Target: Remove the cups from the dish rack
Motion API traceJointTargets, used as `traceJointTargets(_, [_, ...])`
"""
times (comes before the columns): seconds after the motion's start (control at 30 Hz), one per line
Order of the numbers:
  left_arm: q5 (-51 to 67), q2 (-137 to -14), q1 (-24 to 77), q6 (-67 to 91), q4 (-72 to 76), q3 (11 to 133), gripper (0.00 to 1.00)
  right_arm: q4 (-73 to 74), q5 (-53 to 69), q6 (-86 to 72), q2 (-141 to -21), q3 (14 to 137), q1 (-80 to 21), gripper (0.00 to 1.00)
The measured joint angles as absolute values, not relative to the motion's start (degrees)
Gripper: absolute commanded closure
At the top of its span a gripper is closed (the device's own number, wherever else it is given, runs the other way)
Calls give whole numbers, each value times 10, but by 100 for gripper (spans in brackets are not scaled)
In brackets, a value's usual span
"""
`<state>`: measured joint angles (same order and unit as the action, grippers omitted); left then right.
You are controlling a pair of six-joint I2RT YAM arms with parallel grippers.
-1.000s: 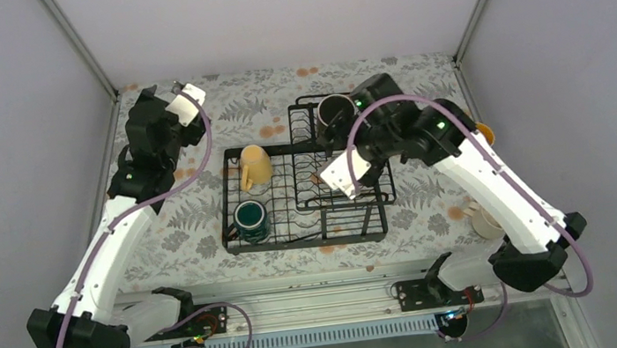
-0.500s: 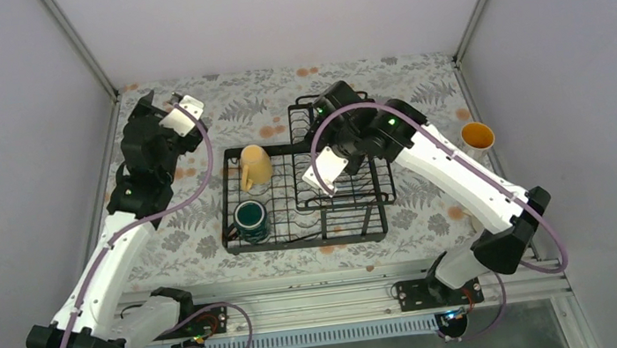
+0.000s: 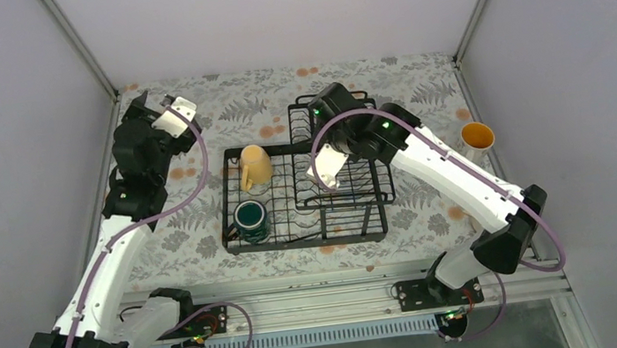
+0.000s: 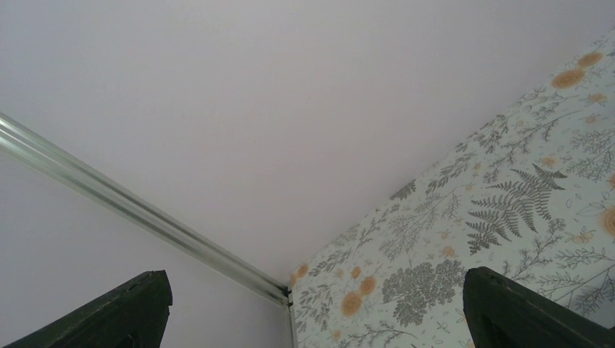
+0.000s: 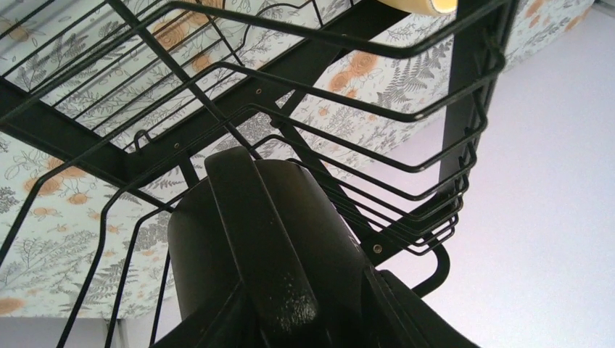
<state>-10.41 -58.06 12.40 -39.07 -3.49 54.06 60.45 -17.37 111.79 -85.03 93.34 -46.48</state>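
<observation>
The black wire dish rack [image 3: 381,211] lies mid-table. A pale yellow mug [image 3: 255,164] and a dark teal-green mug [image 3: 251,220] sit in its left part. My right gripper [image 3: 330,105] is down in the raised basket and hides the black mug from above. In the right wrist view the black mug [image 5: 304,217] fills the space between my fingers; the right gripper [image 5: 304,312] is closed against its handle and body. The tall white mug with orange inside [image 3: 477,136] stands on the table at the right. My left gripper [image 3: 143,106] is open and empty [image 4: 319,319]. The cream-white mug is hidden.
The rack's wires [image 5: 406,116] run close around the black mug. The side walls and metal corner posts [image 4: 130,210] bound the floral tablecloth [image 3: 253,110]. My left gripper is near the back left corner.
My right arm swung left and down into the raised basket onto the black mug. My left arm drew back toward the back left corner.
</observation>
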Motion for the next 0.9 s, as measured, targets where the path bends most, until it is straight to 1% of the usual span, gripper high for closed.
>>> traceJointTargets(0.1, [-94, -576, 116, -391, -35, 540, 0, 600, -178, 1122, -850, 928, -465, 64])
traceJointTargets(0.13, [-90, -575, 113, -391, -35, 540, 0, 599, -178, 1123, -850, 927, -465, 67])
traceJointTargets(0.2, [-84, -572, 109, -391, -35, 540, 0, 596, -181, 1123, -850, 924, -465, 78])
traceJointTargets(0.27, [-80, -569, 107, -391, -35, 540, 0, 589, -183, 1125, -850, 916, -465, 94])
traceJointTargets(0.3, [-79, -568, 107, -390, -35, 540, 0, 584, -183, 1129, -850, 912, -465, 96])
traceJointTargets(0.47, [-75, -558, 108, -396, -33, 540, 0, 571, -190, 1097, -857, 921, -468, 96])
traceJointTargets(0.63, [-68, -548, 118, -398, -23, 553, 0, 613, -172, 1002, -895, 1002, -465, 96])
traceJointTargets(0.77, [-42, -594, 127, -383, -33, 615, 0, 624, -130, 935, -889, 1049, -459, 96])
traceJointTargets(0.9, [6, -648, 153, -366, -56, 678, 0, 630, -89, 891, -865, 1053, -455, 96])
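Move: The tall dark mug stands in the rack's upper tier with its handle towards the robot, already between the right hand's half-open fingers; its middle is about 4 cm ahead and 3 cm lower. The yellow mug is some 19 cm left and 3 cm back, 18 cm down; the green mug about 22 cm left and 15 cm back, equally low. From the left hand the dark mug lies roughly 40 cm right, 3 cm back, 9 cm down. The dark mug's handle is pinched as the right fingers close from nearly half open while easing about 1 cm forward and down; the right hand then lifts roughly 6 cm off the upper tier, drifting 2 cm left and rolling some 25 degrees, its left side rising. Meanwhile the empty, wide-open left hand rises about 6 cm and swings nearly as far right. ##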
